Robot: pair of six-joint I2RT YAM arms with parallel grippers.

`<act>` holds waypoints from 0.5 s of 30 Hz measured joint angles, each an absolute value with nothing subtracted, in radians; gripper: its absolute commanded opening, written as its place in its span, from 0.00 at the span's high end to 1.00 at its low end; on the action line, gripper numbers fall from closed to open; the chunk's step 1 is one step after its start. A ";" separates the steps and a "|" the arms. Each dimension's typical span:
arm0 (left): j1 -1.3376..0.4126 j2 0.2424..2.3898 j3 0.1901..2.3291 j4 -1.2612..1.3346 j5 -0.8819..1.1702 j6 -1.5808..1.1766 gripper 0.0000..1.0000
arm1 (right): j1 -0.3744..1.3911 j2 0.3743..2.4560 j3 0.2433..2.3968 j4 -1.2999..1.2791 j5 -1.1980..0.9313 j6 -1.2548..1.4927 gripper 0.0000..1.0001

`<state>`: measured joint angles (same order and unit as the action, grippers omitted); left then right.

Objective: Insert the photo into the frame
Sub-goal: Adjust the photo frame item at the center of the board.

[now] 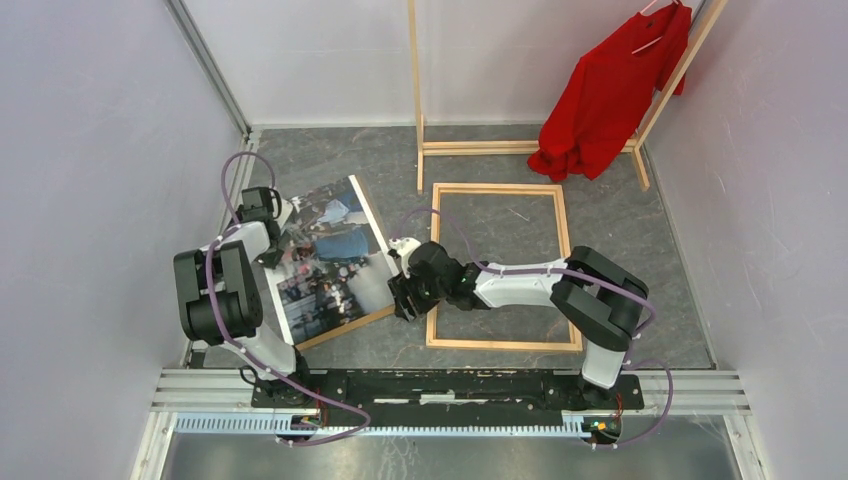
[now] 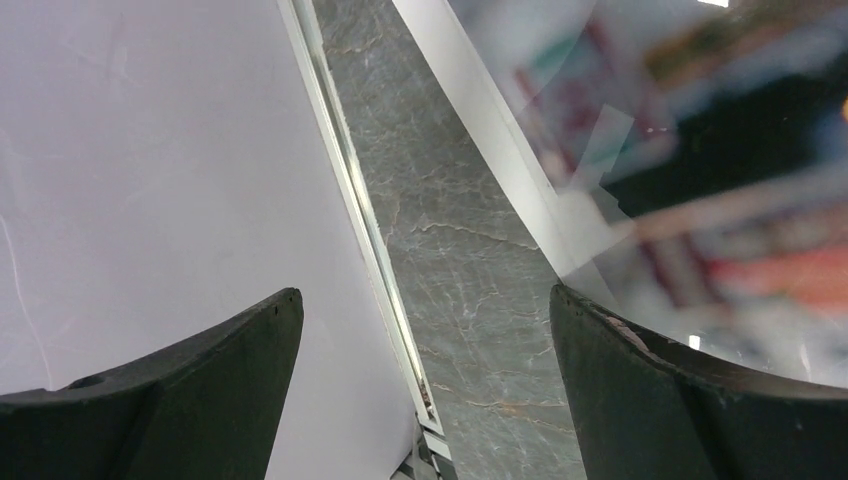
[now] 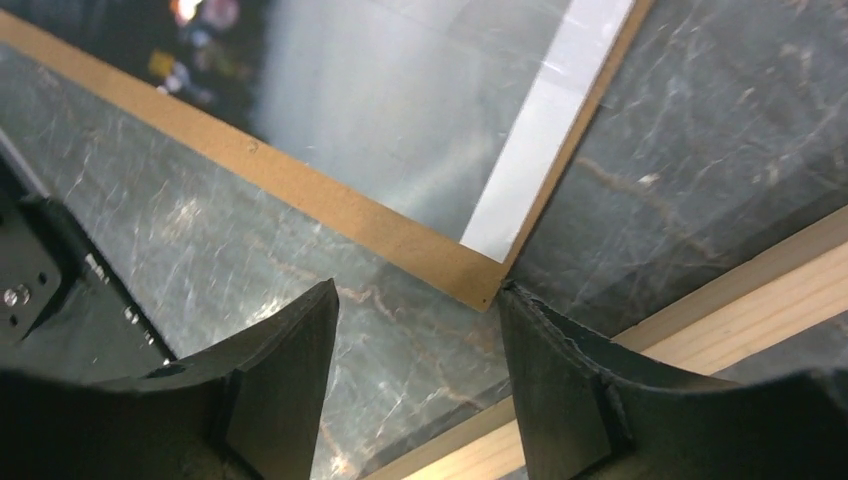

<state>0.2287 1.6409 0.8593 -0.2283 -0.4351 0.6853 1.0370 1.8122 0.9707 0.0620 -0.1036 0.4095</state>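
The photo [image 1: 332,255], a street-scene print, lies tilted on a brown backing board [image 1: 345,325] on the grey floor, left of the frame [image 1: 562,235]. The frame is a thin light-wood rectangle lying flat with nothing inside it. My left gripper [image 1: 268,215] hovers at the photo's far left edge. In the left wrist view it [image 2: 422,295] is open over bare floor, with the blurred photo [image 2: 700,150] to its right. My right gripper [image 1: 403,298] sits at the board's near right corner. In the right wrist view it [image 3: 417,288] is open, the board corner [image 3: 485,290] just off its right fingertip.
A tall wooden clothes rack [image 1: 416,90] with a red shirt [image 1: 610,95] stands at the back. White walls close in on the left, right and back. A metal floor rail [image 2: 370,230] runs along the left wall. The frame's wooden strip [image 3: 700,305] passes under my right gripper.
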 measured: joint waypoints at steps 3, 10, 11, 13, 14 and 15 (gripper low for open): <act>0.217 1.641 0.875 -0.247 -0.420 0.682 0.00 | 1.039 1.798 0.980 0.006 -0.130 0.411 0.22; 0.218 1.606 1.003 -0.402 -0.305 0.648 0.00 | 0.917 1.813 1.134 -0.203 -0.184 0.371 0.17; 0.220 1.591 1.031 -0.418 -0.297 0.642 0.00 | 0.895 1.829 1.174 -0.218 -0.181 0.368 0.15; 0.225 1.570 1.071 -0.424 -0.285 0.632 0.00 | 0.853 1.874 1.267 -0.237 -0.173 0.360 0.13; 0.230 1.568 1.082 -0.424 -0.284 0.629 0.00 | 0.839 1.898 1.311 -0.243 -0.168 0.357 0.12; 0.239 1.567 1.095 -0.423 -0.282 0.625 0.00 | 0.830 1.925 1.354 -0.250 -0.162 0.353 0.12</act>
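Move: The photo's middle lies about 14 cm to the left and 8 cm ahead of the right hand, some 2 cm lower; its near right corner is at that hand's fingers. From the same hand the empty frame's middle is roughly 19 cm right and 8 cm ahead, and the foot of the clothes rack about 25 cm ahead and 4 cm right. From the left hand the photo's middle is some 13 cm right and 2 cm back, a few centimetres lower. Forward about 10 cm and up some 5 cm, the right hand leaves the photo's near corner and travels along its right side, after easing back and right a centimetre or so, its fingers spreading wider. The left hand, still low with a fingertip at the photo's left edge, first nudges about 2 cm right, then lifts off some 7 cm while going forward, fingers wide open. ##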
